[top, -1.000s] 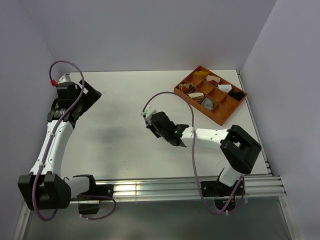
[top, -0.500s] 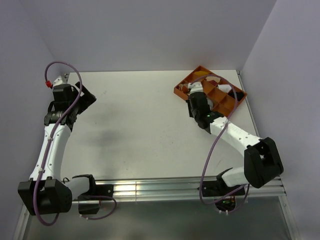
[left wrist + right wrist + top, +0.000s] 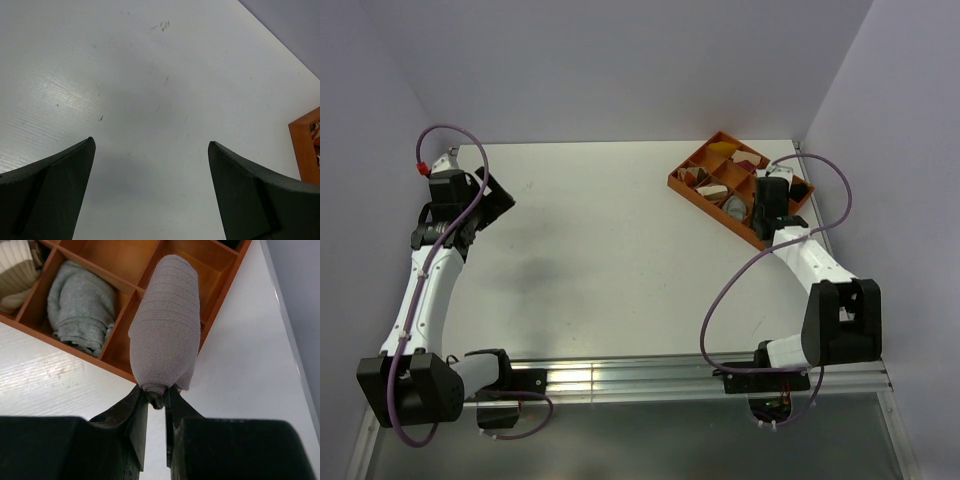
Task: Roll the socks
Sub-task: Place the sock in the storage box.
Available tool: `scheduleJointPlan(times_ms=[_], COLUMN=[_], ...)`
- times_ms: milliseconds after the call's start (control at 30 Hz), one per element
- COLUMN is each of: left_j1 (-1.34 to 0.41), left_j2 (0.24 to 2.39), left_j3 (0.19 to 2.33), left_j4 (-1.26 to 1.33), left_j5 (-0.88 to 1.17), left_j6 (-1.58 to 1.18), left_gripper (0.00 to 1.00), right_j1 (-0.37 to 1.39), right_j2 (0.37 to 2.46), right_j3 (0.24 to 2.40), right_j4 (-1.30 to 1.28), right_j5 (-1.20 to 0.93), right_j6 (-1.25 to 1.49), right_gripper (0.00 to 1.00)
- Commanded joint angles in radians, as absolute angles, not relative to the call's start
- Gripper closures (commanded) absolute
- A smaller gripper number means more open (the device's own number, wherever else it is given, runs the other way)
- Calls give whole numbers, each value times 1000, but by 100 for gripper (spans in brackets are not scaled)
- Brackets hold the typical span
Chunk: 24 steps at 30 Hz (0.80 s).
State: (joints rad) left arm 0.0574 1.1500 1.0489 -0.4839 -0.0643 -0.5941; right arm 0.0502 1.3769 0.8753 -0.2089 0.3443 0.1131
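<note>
The socks (image 3: 167, 325) show as one tight greyish knit roll, held by its near end in my right gripper (image 3: 156, 392). The roll hangs over a compartment at the near right corner of the orange divided tray (image 3: 60, 342). In the top view the right gripper (image 3: 767, 205) sits over the tray's (image 3: 698, 192) near right end, and its body hides the roll. My left gripper (image 3: 492, 192) stands open at the far left of the table. Only bare white table shows between its fingers (image 3: 60, 185).
The tray holds small cloth bundles: a grey one (image 3: 80, 305) left of the roll and a cream ribbed one (image 3: 17, 270) further left. The side wall (image 3: 300, 300) rises close on the right of the tray. The tray's corner (image 3: 306, 150) shows at the left wrist view's right edge.
My right arm has swung from the middle of the table to the right, ending over the tray's near right end. The left arm has barely shifted.
</note>
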Motion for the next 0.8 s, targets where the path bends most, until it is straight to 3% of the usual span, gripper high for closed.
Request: scheduleJointPlan(times_ms=[0, 567, 767], left_j1=[57, 35, 18], left_j2=[1135, 1106, 1103], left_j3=[1048, 1052, 1052], left_j4=[-469, -479, -483], left_j5=[-44, -86, -104], left_j6=[-571, -555, -554], left_gripper=[1, 1, 0], right_j1=[35, 21, 8], right_j2=[1391, 1522, 1572], right_j3=[884, 845, 871], right_j4=[-180, -97, -132], right_j5=[357, 301, 183], right_j6=[88, -126, -143], right_gripper=[100, 100, 100])
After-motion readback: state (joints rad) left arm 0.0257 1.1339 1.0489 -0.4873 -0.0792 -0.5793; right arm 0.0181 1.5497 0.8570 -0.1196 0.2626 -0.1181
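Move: The right hand holds the rolled sock above the storage box. The empty corner compartment lies about 5 cm ahead, 1 cm to its right and 9 cm below. The grey sock's compartment is some 9 cm ahead and 4 cm left of the hand; the white sock is about 16 cm ahead and 5 cm right, the black one 13 cm ahead and 9 cm right. From the left hand, the empty compartment lies about 6 cm ahead, 50 cm right and 19 cm lower. Keeping its pinch on the near end of the rolled sock, the right hand sinks about 5.5 cm towards the empty corner compartment beside the grey sock, with hardly any level travel. On the way the wrist tips the fingers some 10 degrees further down and turns about 10 degrees counter-clockwise, so the sock's free end is lowered over the opening without being let go. ##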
